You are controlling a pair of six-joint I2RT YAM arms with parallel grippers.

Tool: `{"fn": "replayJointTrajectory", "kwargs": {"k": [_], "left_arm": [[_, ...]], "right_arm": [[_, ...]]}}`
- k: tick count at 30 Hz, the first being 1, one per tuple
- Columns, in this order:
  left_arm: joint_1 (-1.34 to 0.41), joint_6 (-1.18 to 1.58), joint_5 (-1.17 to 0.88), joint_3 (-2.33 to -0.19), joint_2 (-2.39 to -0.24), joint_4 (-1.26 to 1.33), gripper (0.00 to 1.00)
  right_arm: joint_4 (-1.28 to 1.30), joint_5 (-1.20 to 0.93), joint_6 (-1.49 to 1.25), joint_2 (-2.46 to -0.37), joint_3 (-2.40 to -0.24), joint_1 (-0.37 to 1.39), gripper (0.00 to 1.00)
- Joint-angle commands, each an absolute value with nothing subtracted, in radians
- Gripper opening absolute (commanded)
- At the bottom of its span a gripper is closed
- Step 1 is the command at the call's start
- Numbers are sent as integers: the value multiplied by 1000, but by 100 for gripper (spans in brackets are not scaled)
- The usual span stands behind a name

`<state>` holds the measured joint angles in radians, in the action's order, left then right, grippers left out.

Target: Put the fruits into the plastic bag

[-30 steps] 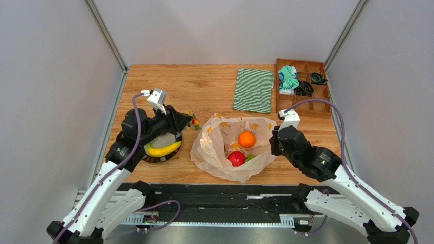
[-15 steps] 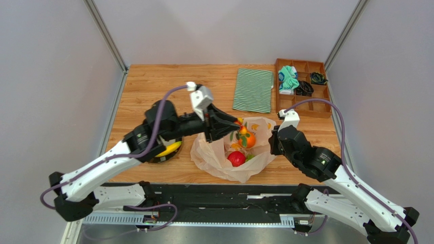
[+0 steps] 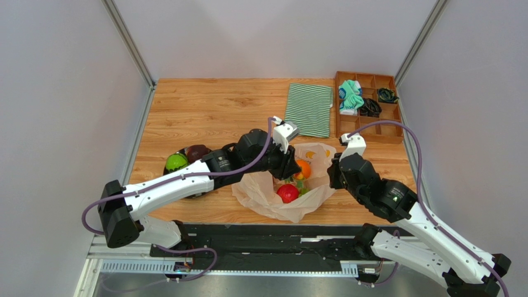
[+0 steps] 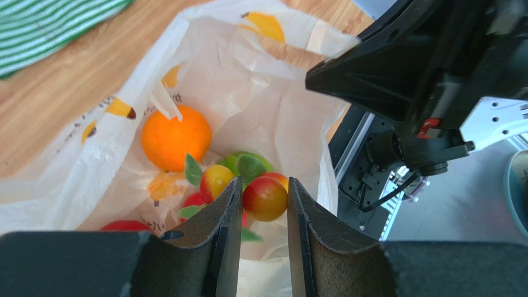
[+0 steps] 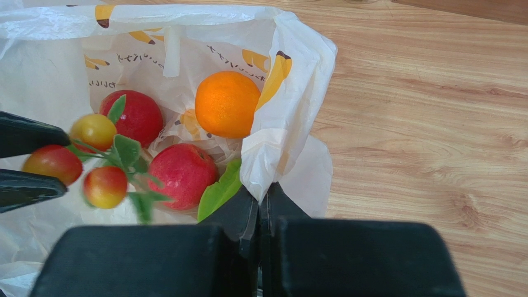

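The plastic bag point(image 3: 260, 192) lies open at the table's near middle, printed with yellow bananas. Inside are an orange point(image 5: 227, 103), a red apple point(image 5: 183, 175) with a green leaf, and another red fruit point(image 5: 137, 116). My left gripper point(image 4: 264, 197) hangs over the bag's mouth, shut on a sprig of small red-yellow fruits point(image 4: 268, 201) with green leaves; one ball sits between the pads. My right gripper point(image 5: 260, 207) is shut on the bag's right rim point(image 5: 291, 124), holding it up. A green round fruit point(image 3: 176, 162) and a dark red one point(image 3: 197, 152) sit at the left.
A green-and-white striped cloth point(image 3: 308, 109) lies at the back. A wooden compartment tray point(image 3: 367, 127) with small items stands at the back right. My left arm point(image 3: 186, 182) stretches across the near left of the table over the bowl.
My left arm swung right from the bowl to above the bag, carrying the sprig of small fruits. The green and dark red fruits at the left are uncovered. The right arm stayed still.
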<state>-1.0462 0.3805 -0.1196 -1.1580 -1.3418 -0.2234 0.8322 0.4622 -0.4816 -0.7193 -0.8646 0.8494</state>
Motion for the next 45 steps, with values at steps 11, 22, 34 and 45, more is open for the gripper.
{"fn": "replayJointTrajectory", "kwargs": {"k": [11, 22, 34, 45], "left_arm": [[-1058, 420, -100, -1144, -1405, -264, 12], [-1060, 420, -81, -1140, -1410, -264, 73], [-1060, 324, -160, -1092, -1284, -115, 79], [-887, 284, -52, -959, -931, -66, 86]], "right_arm": [[793, 468, -488, -726, -859, 847, 0], [793, 465, -491, -724, -857, 847, 0], [796, 468, -491, -719, -851, 847, 0], [805, 472, -494, -709, -853, 847, 0]]}}
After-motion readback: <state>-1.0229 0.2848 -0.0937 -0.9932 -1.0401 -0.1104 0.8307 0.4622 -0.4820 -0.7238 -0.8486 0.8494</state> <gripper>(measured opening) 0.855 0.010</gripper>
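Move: My left hand holds a sprig of cherry tomatoes over the bag's open mouth. The spot for it among the fruits is about 3 cm ahead and some 14 cm below. The orange lies roughly 7 cm ahead and 4 cm to the right; the front apple 1 cm ahead and 2 cm right; the other apple 4 cm ahead and 5 cm left, all similarly low. From my right hand the spot is about 13 cm left, 3 cm ahead and 9 cm below. I lower my left hand about 5 cm into the mouth of the bag, hold there while I open the fingers wide and let go of the tomatoes, then lift back out, rising some 11 cm and swinging 5 cm left as the fingertips tip upward. My right hand stays put, keeping its pinch on the bag's rim. ##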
